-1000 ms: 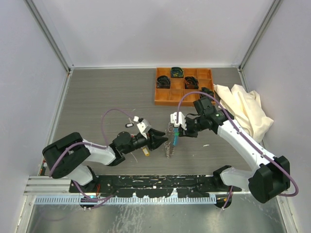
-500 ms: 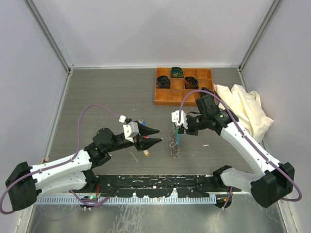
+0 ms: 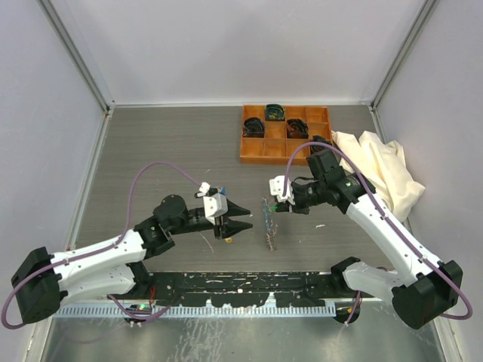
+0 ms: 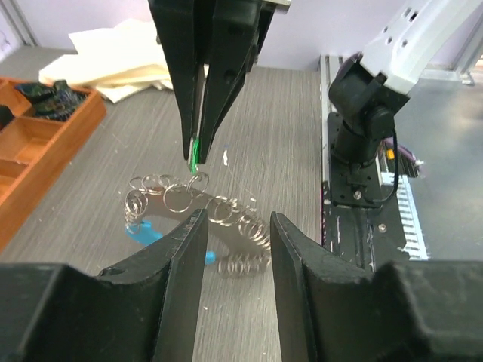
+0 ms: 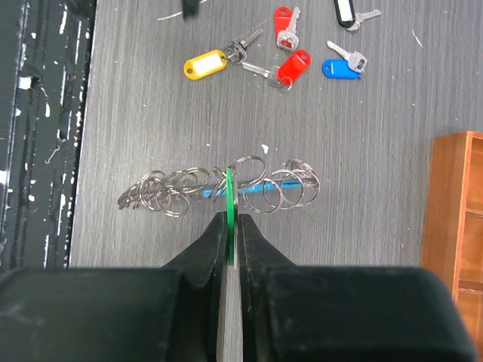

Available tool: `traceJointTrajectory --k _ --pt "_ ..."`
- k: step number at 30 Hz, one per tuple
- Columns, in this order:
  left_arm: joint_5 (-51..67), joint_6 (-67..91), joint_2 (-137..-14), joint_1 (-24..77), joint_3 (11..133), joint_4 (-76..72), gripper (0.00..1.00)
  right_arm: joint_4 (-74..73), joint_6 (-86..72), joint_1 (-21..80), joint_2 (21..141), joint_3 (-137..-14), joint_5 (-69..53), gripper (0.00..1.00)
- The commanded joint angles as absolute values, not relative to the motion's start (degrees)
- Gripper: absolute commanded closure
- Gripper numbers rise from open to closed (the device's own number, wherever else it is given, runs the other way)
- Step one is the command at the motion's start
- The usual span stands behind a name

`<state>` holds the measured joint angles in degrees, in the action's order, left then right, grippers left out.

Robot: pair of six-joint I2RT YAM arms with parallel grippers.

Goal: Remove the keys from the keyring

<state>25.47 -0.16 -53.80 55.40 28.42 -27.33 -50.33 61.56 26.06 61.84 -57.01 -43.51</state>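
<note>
My right gripper (image 5: 229, 215) is shut on the green tag (image 5: 228, 188) of a key. The keyring (image 5: 219, 188), a coil of silver rings with a light-blue segment (image 5: 264, 186), hangs from the tag well above the table. In the top view the keyring (image 3: 269, 225) hangs below the right gripper (image 3: 270, 202). My left gripper (image 3: 249, 215) is open and empty, just left of the keyring, jaws facing it (image 4: 238, 219). Loose keys lie on the table: yellow (image 5: 205, 64), two red (image 5: 293, 66), blue (image 5: 339, 68) and black (image 5: 346, 11).
An orange tray (image 3: 249, 157) with black items stands at the back right. A cream cloth (image 3: 377, 170) lies on the right beside it. The loose keys lie under and beside the left gripper (image 3: 219, 189). Metal rails run along the near table edge (image 3: 226, 283).
My left gripper drew back left from the keyring, then came back toward it, still open. My right gripper kept hold of the green tag and rose slightly.
</note>
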Motion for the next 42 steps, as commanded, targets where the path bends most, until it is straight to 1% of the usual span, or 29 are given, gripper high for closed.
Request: traceJointTrajectory --k 1,4,7,12,15,23,25,30,36,42 --pt "25.87 -1.54 -57.89 55.39 31.25 -32.68 0.60 -50.18 62.88 26.61 60.39 -58.73 -47.37 0.99" --pt "25.82 -4.02 -61.21 55.42 33.11 -32.46 0.59 -50.52 62.90 26.93 60.78 -59.48 -47.22 0.99" --pt "23.63 -10.34 -64.82 55.40 35.25 -28.57 0.59 -51.68 63.18 27.35 61.97 -61.25 -47.23 0.99" --pt "21.82 -12.84 -67.65 55.31 33.84 -36.30 0.58 -54.19 64.79 27.51 63.36 -62.85 -49.95 0.99" --pt "22.24 -13.80 -68.98 55.32 34.67 -36.36 0.58 -55.52 66.74 27.51 63.53 -62.90 -52.66 0.99" --pt "26.01 -14.69 -66.99 55.33 33.26 -38.22 0.57 -54.11 66.89 27.38 63.21 -60.96 -51.92 0.99" --pt "25.44 -16.38 -66.46 55.36 32.89 -37.36 0.57 -53.70 67.07 26.97 62.87 -60.00 -51.99 0.99" --pt "27.40 -17.93 -64.53 55.28 32.15 -36.91 0.57 -54.41 67.28 26.81 63.70 -60.69 -52.99 0.99" --pt "27.45 -17.25 -65.45 55.34 29.34 -38.37 0.58 -55.56 67.84 26.80 65.04 -61.58 -53.99 0.99" --pt "28.79 -15.31 -68.74 55.31 30.80 -40.99 0.58 -55.22 67.76 26.81 64.83 -61.08 -52.98 0.99"
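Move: The keyring's top ring, hanging at the green piece in the right fingers, lies about 7 cm to the left gripper's right, 4 cm ahead and some 3 cm lower; from the right hand it is level ahead, about 2 cm left and 2 cm down. The keyring's blue strip is 3 cm ahead of the left gripper, 6 cm right and 8 cm down. On the table some 17 cm below it, the yellow-tagged key lies level ahead and 7 cm left, the red-tagged keys 8 cm ahead and 9 cm left. Bring the open left gripper down, forward and right towards the keyring's top ring, about 4 cm down, then ease up and slightly back before sinking again, rolling its forward side up roughly 15 degrees. Stay just short of the rings with the fingers parted. Meanwhile keep the right grip on the green piece and carry it about 2 cm back and a little left, turning slightly counter-clockwise. ##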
